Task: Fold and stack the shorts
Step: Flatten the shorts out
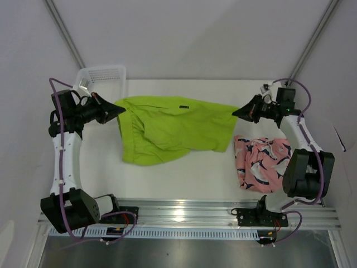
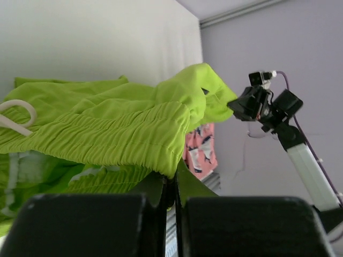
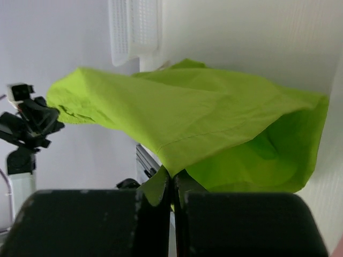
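The lime green shorts [image 1: 167, 129] hang stretched between my two grippers above the table's middle. My left gripper [image 1: 120, 110] is shut on their elastic waistband [image 2: 112, 142] at the left end. On the right, my right gripper [image 1: 236, 114] is shut on a leg hem [image 3: 177, 155]. The fabric sags toward the near side between the two grips. The pink shorts [image 1: 261, 162] with navy-and-white print lie crumpled on the table at the right, beside the right arm; they also show in the left wrist view as the pink shorts [image 2: 201, 150] beyond the green cloth.
A white mesh basket [image 1: 101, 75] stands at the back left corner, just behind the left arm. A metal rail [image 1: 184, 215] runs along the near edge with both arm bases on it. White walls close the table in at back and sides.
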Controlling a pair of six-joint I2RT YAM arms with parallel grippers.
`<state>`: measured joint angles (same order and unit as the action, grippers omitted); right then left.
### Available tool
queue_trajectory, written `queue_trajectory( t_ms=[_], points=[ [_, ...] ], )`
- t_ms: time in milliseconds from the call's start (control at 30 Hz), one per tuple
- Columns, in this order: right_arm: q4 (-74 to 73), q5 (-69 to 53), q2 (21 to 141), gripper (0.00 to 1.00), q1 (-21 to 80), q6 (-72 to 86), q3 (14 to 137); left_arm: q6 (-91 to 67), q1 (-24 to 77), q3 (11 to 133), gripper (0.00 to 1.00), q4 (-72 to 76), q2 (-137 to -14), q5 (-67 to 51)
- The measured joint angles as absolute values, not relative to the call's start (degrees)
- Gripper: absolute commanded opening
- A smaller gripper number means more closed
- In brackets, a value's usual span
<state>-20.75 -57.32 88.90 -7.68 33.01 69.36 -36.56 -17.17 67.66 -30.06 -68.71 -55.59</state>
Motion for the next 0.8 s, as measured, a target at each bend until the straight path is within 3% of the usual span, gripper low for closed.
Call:
queue_trajectory(
  t_ms=[233,433,600,700,800],
  points=[
    [-17.1,-51.2,93.0,0.00,2.7,30.3,58.3,-29.8,-15.5,64.9,0.00,-34.0,-66.5,-45.3],
    [-15.9,-47.8,99.0,0.00,4.8,28.1,54.6,-26.2,-13.2,60.0,0.00,-35.6,-65.0,-38.9],
    [-9.3,-49.8,100.5,0.12,4.9,28.7,52.3,-24.8,-13.2,58.6,0.00,-36.2,-65.0,-36.1],
    [-3.3,-52.1,100.7,0.26,4.9,30.2,49.9,-24.0,-13.2,58.6,0.00,-36.2,-64.9,-35.4],
    [2.7,-53.9,100.7,0.30,5.1,32.4,47.5,-23.9,-13.2,58.6,0.00,-36.2,-64.8,-35.0]
  ],
)
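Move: I hold the green shorts stretched between my hands. The table spot for their right end is about 18 cm below my right hand, 5 cm back and 7 cm left; the folded pink shorts lie roughly 12 cm back and 13 cm right of that hand. The patch for the waistband end is some 26 cm below my left hand, 2 cm back and 1 cm left, with the white basket about 18 cm ahead and 13 cm left. I bring my right hand quickly down about 16 cm, drifting left and back towards the table, then stop low and start to open its fingers roughly a quarter, the cloth's corner still between the tips. My left hand keeps its pinch on the waistband and sinks about 9 cm, easing slightly left and back, its fingers tipping some 20 degrees further down. ##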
